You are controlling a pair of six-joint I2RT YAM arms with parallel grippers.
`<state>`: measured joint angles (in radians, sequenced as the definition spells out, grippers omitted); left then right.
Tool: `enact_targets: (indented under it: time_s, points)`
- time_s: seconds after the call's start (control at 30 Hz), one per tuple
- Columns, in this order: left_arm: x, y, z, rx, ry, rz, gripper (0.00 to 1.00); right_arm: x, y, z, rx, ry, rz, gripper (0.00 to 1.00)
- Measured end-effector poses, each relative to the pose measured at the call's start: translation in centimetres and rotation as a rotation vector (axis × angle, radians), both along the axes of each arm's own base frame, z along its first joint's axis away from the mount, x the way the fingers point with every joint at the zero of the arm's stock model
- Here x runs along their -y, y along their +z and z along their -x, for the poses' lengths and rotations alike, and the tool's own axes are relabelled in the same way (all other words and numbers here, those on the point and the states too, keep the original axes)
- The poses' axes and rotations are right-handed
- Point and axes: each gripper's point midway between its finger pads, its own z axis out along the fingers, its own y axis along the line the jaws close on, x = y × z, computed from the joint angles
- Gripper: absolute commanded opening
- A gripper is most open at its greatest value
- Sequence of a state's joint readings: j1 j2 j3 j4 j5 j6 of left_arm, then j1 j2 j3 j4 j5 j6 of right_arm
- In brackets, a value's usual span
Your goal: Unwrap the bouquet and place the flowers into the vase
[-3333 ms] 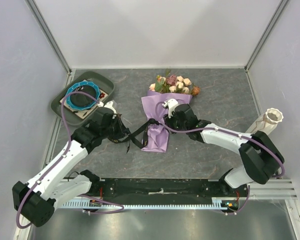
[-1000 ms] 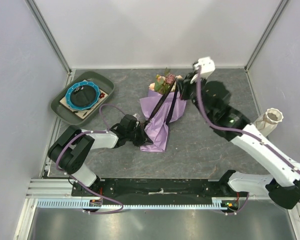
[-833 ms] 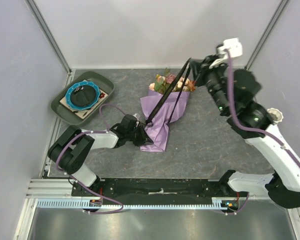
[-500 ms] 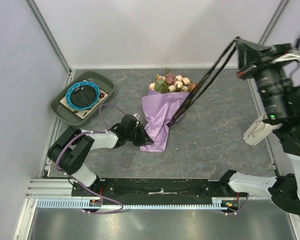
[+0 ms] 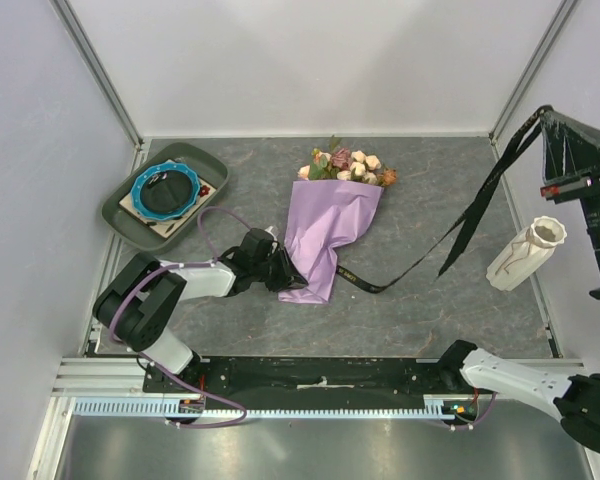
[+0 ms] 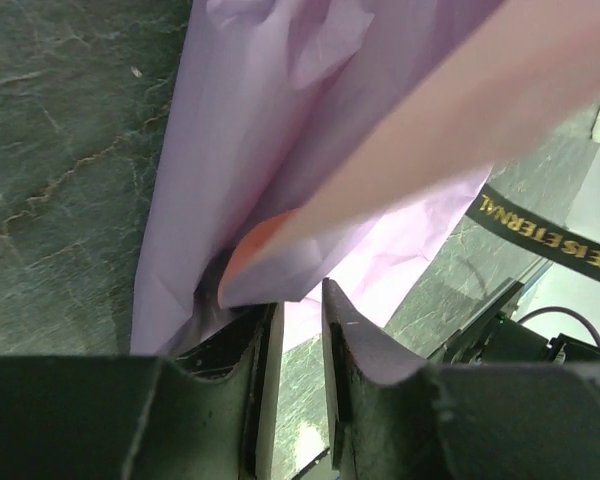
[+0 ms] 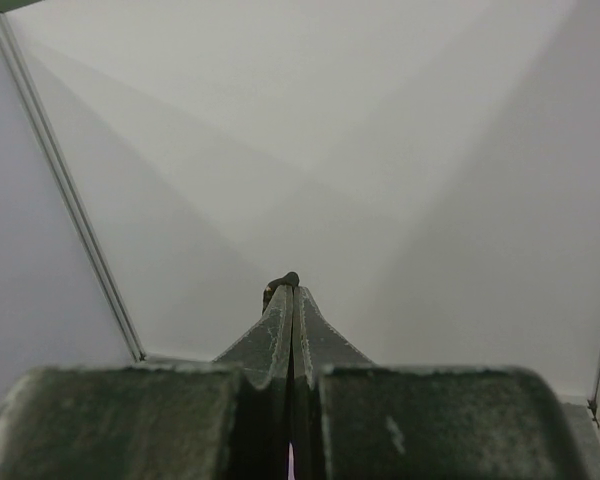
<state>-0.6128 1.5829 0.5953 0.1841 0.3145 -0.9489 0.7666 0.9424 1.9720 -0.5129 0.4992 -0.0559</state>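
The bouquet lies in the middle of the table, its lilac paper cone (image 5: 330,232) pointing toward me and the flowers (image 5: 350,167) at its far end. The black ribbon (image 5: 475,215) is off the cone. It hangs from my right gripper (image 5: 546,113), raised high at the right and shut on the ribbon's end (image 7: 285,283), and it trails down to the table (image 5: 365,283). My left gripper (image 5: 280,278) rests at the cone's narrow tip. Its jaws stand slightly open (image 6: 298,297), the lilac paper (image 6: 380,240) just beyond the fingertips and none between them. The cream vase (image 5: 525,254) stands at the right.
A dark green tray (image 5: 120,205) holding a blue-rimmed ring (image 5: 165,188) sits at the back left. White walls with metal posts close in the table on three sides. The ribbon's gold-lettered end (image 6: 545,238) lies on the stone surface beside the cone.
My right gripper has swung up and to the right with the ribbon, pulling it off the cone. The left jaws have parted a little at the cone's tip. The bouquet stays put.
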Motion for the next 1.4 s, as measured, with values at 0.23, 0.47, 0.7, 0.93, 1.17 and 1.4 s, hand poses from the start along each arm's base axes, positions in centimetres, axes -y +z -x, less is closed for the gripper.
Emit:
enact_targets:
  time_s: [0.23,0.47,0.7,0.93,1.17,1.4]
  points:
    - [-0.1,1.4,0.1,0.033,-0.015,0.006,0.35,0.0,-7.6,-0.4,-0.138,-0.008,0.069,0.0]
    - [0.2,3.0,-0.3,0.075,-0.03,0.02,0.37,3.4,-11.3,1.4,-0.259,-0.091,0.129,0.0]
    - [0.3,4.4,-0.3,0.098,-0.043,0.037,0.41,11.0,-8.8,7.0,-0.189,-0.195,0.022,0.0]
    - [0.4,8.2,-0.2,0.178,-0.063,0.089,0.43,15.1,-8.8,9.4,-0.192,-0.269,-0.021,0.0]
    - [0.5,11.2,-0.1,0.234,-0.075,0.123,0.51,12.8,-11.4,7.4,-0.248,-0.245,0.0,0.0]
    - [0.8,14.9,0.2,0.298,-0.101,0.17,0.52,3.2,-24.2,0.3,-0.51,-0.154,0.132,0.0]
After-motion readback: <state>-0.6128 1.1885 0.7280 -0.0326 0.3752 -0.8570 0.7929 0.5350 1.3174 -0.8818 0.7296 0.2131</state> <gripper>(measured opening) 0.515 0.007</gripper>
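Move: The right hand, high up and holding one end of the black ribbon, has the bare near-right table it is lowered towards about 63 cm below, 10 cm to the right and 4 cm back. The vase stands roughly 24 cm right and 9 cm ahead; the ribbon's loose end is about 12 cm left and 7 cm ahead. From the left hand, at the wrapping's lower end, the wrapping's middle lies some 12 cm ahead and 9 cm right; the flower heads, 28 cm ahead and 16 cm right. Keeping its shut grip on the ribbon, the right hand dips, swings back and some 15 cm to its right to draw the ribbon off from the wrapping, then comes forward and left again while sinking to about 24 cm below where it began, fingers tipping some 30 degrees further down. Meanwhile the left hand opens from about a quarter to half and comes free of the wrapping's lower end, rising about 15 cm nearly straight up as its fingers tilt upwards. ##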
